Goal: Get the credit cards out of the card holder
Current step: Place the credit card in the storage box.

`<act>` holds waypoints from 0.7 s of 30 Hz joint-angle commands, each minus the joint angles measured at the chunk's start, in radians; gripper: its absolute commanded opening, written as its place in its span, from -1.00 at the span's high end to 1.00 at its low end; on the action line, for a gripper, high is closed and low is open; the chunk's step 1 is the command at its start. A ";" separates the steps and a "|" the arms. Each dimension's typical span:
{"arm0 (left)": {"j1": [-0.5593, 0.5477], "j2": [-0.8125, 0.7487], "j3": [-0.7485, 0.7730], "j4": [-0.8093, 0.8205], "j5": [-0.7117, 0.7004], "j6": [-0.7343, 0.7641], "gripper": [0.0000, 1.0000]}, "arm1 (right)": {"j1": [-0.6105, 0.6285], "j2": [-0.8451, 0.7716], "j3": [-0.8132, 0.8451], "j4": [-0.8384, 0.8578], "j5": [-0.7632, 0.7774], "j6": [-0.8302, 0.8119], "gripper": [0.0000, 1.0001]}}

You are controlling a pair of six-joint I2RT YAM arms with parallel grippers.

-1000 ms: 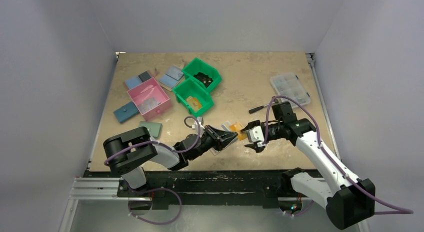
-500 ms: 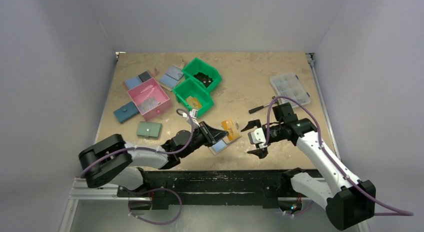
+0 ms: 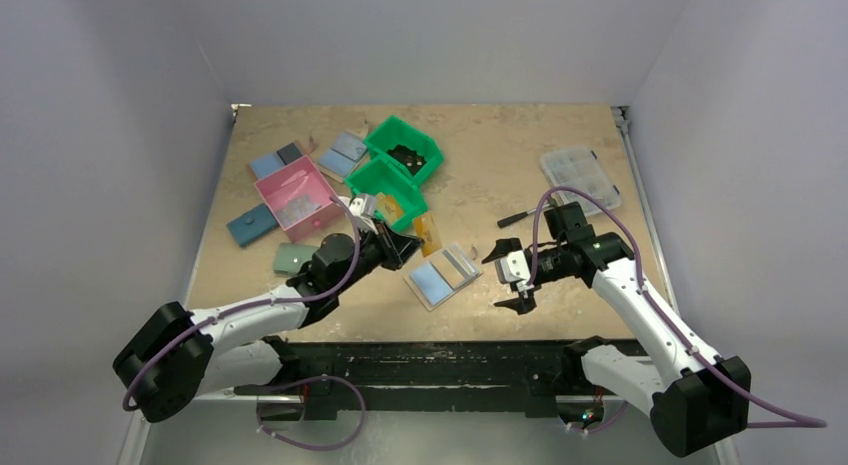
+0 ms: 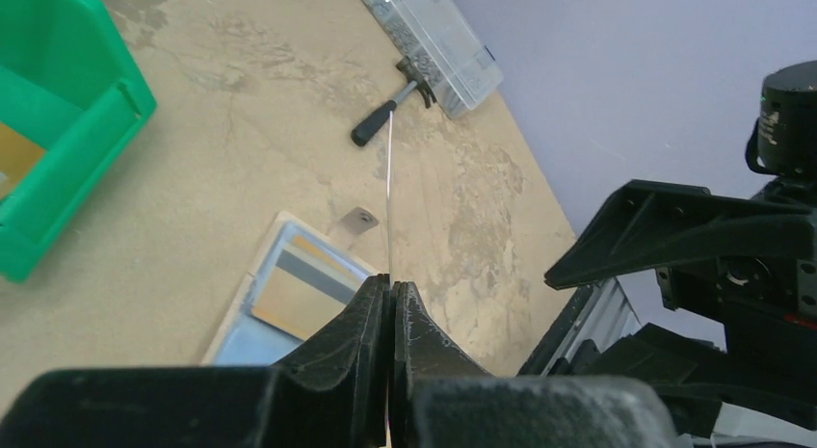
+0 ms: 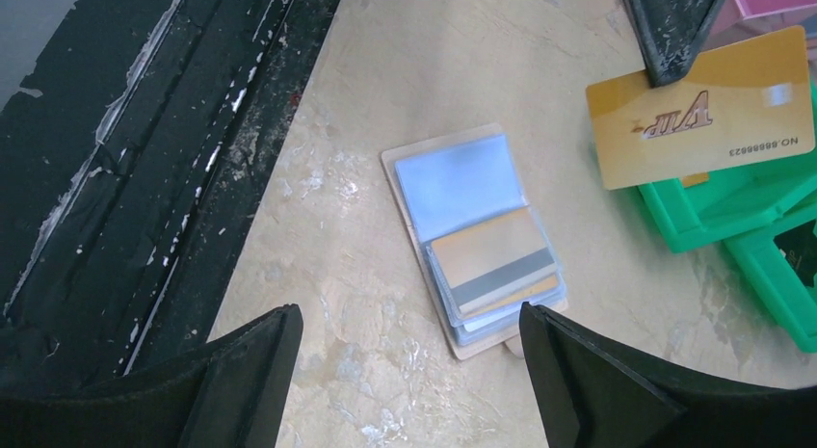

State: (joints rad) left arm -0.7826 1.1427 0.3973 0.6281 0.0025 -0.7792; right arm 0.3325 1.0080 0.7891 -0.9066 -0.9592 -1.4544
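The card holder [image 3: 442,276] lies open and flat on the table between the arms, with a light-blue panel and a slot panel that has cards in it [image 5: 496,260]. My left gripper [image 3: 410,243] is shut on one gold credit card [image 3: 428,233], held above the table to the left of the holder, beside the green bins. That card shows edge-on [image 4: 389,178] in the left wrist view, above the left gripper [image 4: 392,284], and face-on [image 5: 698,106] in the right wrist view. My right gripper [image 3: 512,276] hangs open and empty just right of the holder; in its own view the gripper [image 5: 409,323] is apart from the holder [image 5: 453,183].
Two green bins [image 3: 400,173] and a pink bin [image 3: 297,197] stand back left, with a sage-green wallet [image 3: 297,258], a dark-blue wallet [image 3: 250,225] and other flat blue wallets [image 3: 345,150] around them. A hammer [image 3: 515,219] and a clear compartment box [image 3: 580,180] lie back right.
My right gripper opened and let go of the gold card. My left gripper took the gold card from it and carried it back and left toward the green bins.
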 commanded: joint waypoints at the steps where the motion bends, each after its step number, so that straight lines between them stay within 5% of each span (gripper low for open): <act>1: 0.072 -0.024 0.040 -0.045 0.020 0.022 1.00 | -0.006 0.000 0.042 -0.018 -0.018 0.012 -0.85; 8: 0.178 0.028 0.112 -0.134 -0.087 -0.136 1.00 | -0.006 -0.002 0.040 -0.021 -0.019 0.006 -0.85; 14: 0.198 0.169 0.371 -0.531 -0.240 -0.253 1.00 | -0.006 0.000 0.038 -0.025 -0.019 -0.005 -0.85; 21: 0.241 0.310 0.557 -0.720 -0.284 -0.323 1.00 | -0.006 -0.004 0.038 -0.031 -0.023 -0.013 -0.85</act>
State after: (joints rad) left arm -0.5762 1.4044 0.8757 0.0704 -0.2234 -1.0321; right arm 0.3309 1.0088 0.7895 -0.9218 -0.9592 -1.4544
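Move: The left hand already holds a credit card; the near green box, with cards lying in it, is about 16 cm ahead of it, 7 cm to its left and 13 cm below. The far green box lies some 28 cm ahead and 3 cm left, the pink box about 15 cm ahead and 28 cm left, and the open card holder about 3 cm back and 6 cm right. From the right hand the near green box is roughly 24 cm ahead and 24 cm left. The left hand keeps its shut grip on the credit card and carries it forward about 12 cm at nearly constant height towards the near green box, drifting some 5 cm left mainly in the first half before going almost straight ahead. On the way the wrist swings counter-clockwise by nearly 30 degrees and tips the fingers downward, so that they go from pointing forward-right to pointing more forward and down. ##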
